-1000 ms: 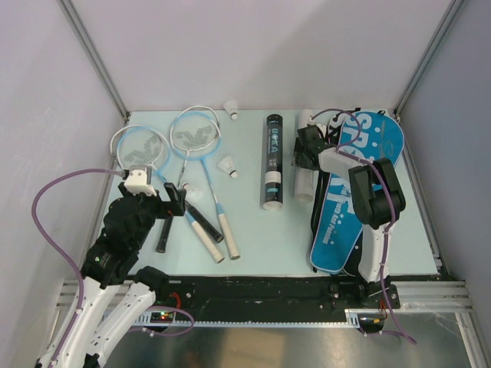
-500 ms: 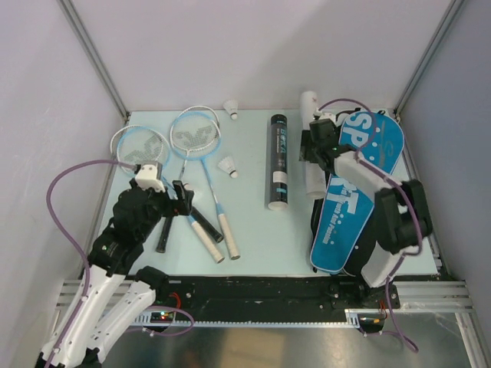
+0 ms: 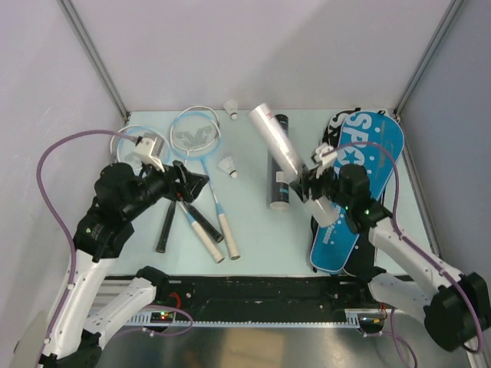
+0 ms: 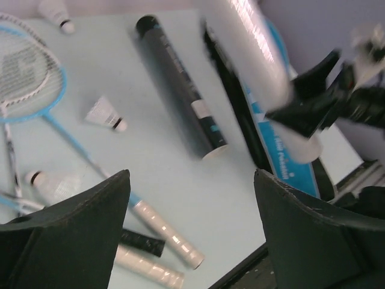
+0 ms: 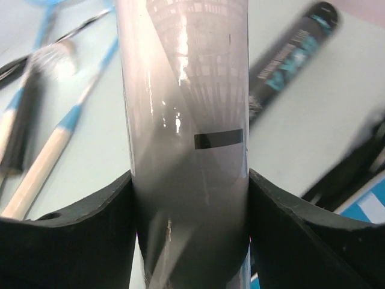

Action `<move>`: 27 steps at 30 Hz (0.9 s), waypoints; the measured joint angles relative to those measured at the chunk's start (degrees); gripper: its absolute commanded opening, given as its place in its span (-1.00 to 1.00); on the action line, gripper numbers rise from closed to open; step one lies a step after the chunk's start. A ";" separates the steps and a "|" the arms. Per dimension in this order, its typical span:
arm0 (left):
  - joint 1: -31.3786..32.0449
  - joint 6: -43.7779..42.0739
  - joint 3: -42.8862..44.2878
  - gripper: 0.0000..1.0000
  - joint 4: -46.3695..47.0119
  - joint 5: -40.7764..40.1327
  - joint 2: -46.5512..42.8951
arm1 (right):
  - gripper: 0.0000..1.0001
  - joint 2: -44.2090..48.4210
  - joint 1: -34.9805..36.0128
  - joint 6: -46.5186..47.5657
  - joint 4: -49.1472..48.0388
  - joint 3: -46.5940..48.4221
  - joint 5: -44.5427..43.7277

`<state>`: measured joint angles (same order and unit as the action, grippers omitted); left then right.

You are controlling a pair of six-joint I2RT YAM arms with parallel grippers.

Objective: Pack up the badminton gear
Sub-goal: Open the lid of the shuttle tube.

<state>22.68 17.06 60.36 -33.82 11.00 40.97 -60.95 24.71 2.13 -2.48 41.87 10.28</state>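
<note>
My right gripper (image 3: 307, 185) is shut on the lower end of a clear tube (image 3: 275, 139) (image 5: 183, 120), held off the table and tilted up toward the far left. The fingers (image 5: 78, 223) press both sides of it. A long black tube (image 3: 276, 184) (image 4: 180, 90) lies on the table behind it. Two blue-headed rackets (image 3: 196, 132) lie at the left, handles (image 4: 162, 232) toward me. Shuttlecocks sit at the back (image 3: 231, 107), mid-table (image 3: 228, 165) (image 4: 105, 113) and by the shafts (image 4: 51, 180). My left gripper (image 3: 192, 184) (image 4: 191, 180) hangs open above the handles, nothing in it.
A blue and black racket bag (image 3: 368, 153) lies along the right side, under my right arm. A black-handled racket (image 3: 165, 228) lies beside the white handles. Grey walls and metal posts close in the table; a black rail runs along the near edge.
My right gripper has lifted the clear tube from beside the bag and swung it up over the black tube. My left arm has risen and turned toward the middle.
</note>
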 measured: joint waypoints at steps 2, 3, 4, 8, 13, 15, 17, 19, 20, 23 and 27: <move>0.00 0.55 3.82 0.69 -0.72 2.23 1.75 | -0.09 4.50 2.12 3.76 -2.99 -5.20 4.87; 0.00 0.92 6.19 0.68 -1.55 3.30 2.80 | -0.08 6.03 3.04 5.20 -3.93 -6.97 6.64; 0.00 1.14 7.54 0.67 -1.99 3.96 3.37 | -0.07 7.63 4.46 6.91 -5.22 -9.03 8.26; 0.00 2.67 14.25 0.63 -4.07 7.06 6.01 | -0.06 12.22 10.86 13.16 -7.89 -14.23 12.20; -0.04 5.07 17.70 0.46 -6.03 10.10 7.32 | -0.06 14.12 16.13 17.88 -10.27 -15.10 13.81; -0.04 6.14 17.77 0.35 -6.71 11.06 7.30 | -0.06 15.26 17.20 19.04 -11.30 -15.37 13.79; -0.07 7.37 17.75 0.27 -7.32 12.48 7.30 | -0.06 16.50 18.05 20.00 -12.35 -15.87 13.70; -0.07 8.57 17.68 0.23 -7.50 14.08 7.30 | -0.06 17.18 18.91 20.63 -12.76 -16.13 13.66; -0.09 9.14 17.53 0.18 -7.50 15.13 7.30 | -0.07 17.53 19.34 20.92 -12.94 -16.26 13.60; -0.11 10.86 16.65 0.04 -7.52 18.27 7.32 | -0.09 18.18 20.44 21.81 -13.14 -16.59 13.53; -0.37 12.57 14.82 -0.06 -7.26 21.03 7.23 | -0.12 18.29 21.20 22.27 -12.79 -16.98 12.57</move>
<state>22.31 29.63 75.18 -41.08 32.03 48.21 -42.65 45.91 24.40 -15.27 24.88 22.85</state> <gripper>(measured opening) 0.510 0.672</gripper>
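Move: The lid end of the white shuttle tube, already held in the right gripper, is some 26 cm ahead of the left gripper, 18 cm to its right, about level with it. The left gripper itself lies about 33 cm left of the right one, 8 cm back and 11 cm higher. From the right hand the black tube lies 9 cm ahead, 5 cm left, 18 cm down; the blue bag is some 19 cm right, about level fore and aft, 19 cm down. From the left hand a loose shuttlecock is 15 cm ahead, 7 cm right, 31 cm below. Keep the right grip on the white tube and draw it back about 14 cm and left 8, swinging counter-clockwise and tipping the fingers up, so the lid end comes round to the left gripper. Raise the left gripper about 8 cm, then ease it back and right, turning somewhat clockwise, its fingers closing to about half open at the lid end. ##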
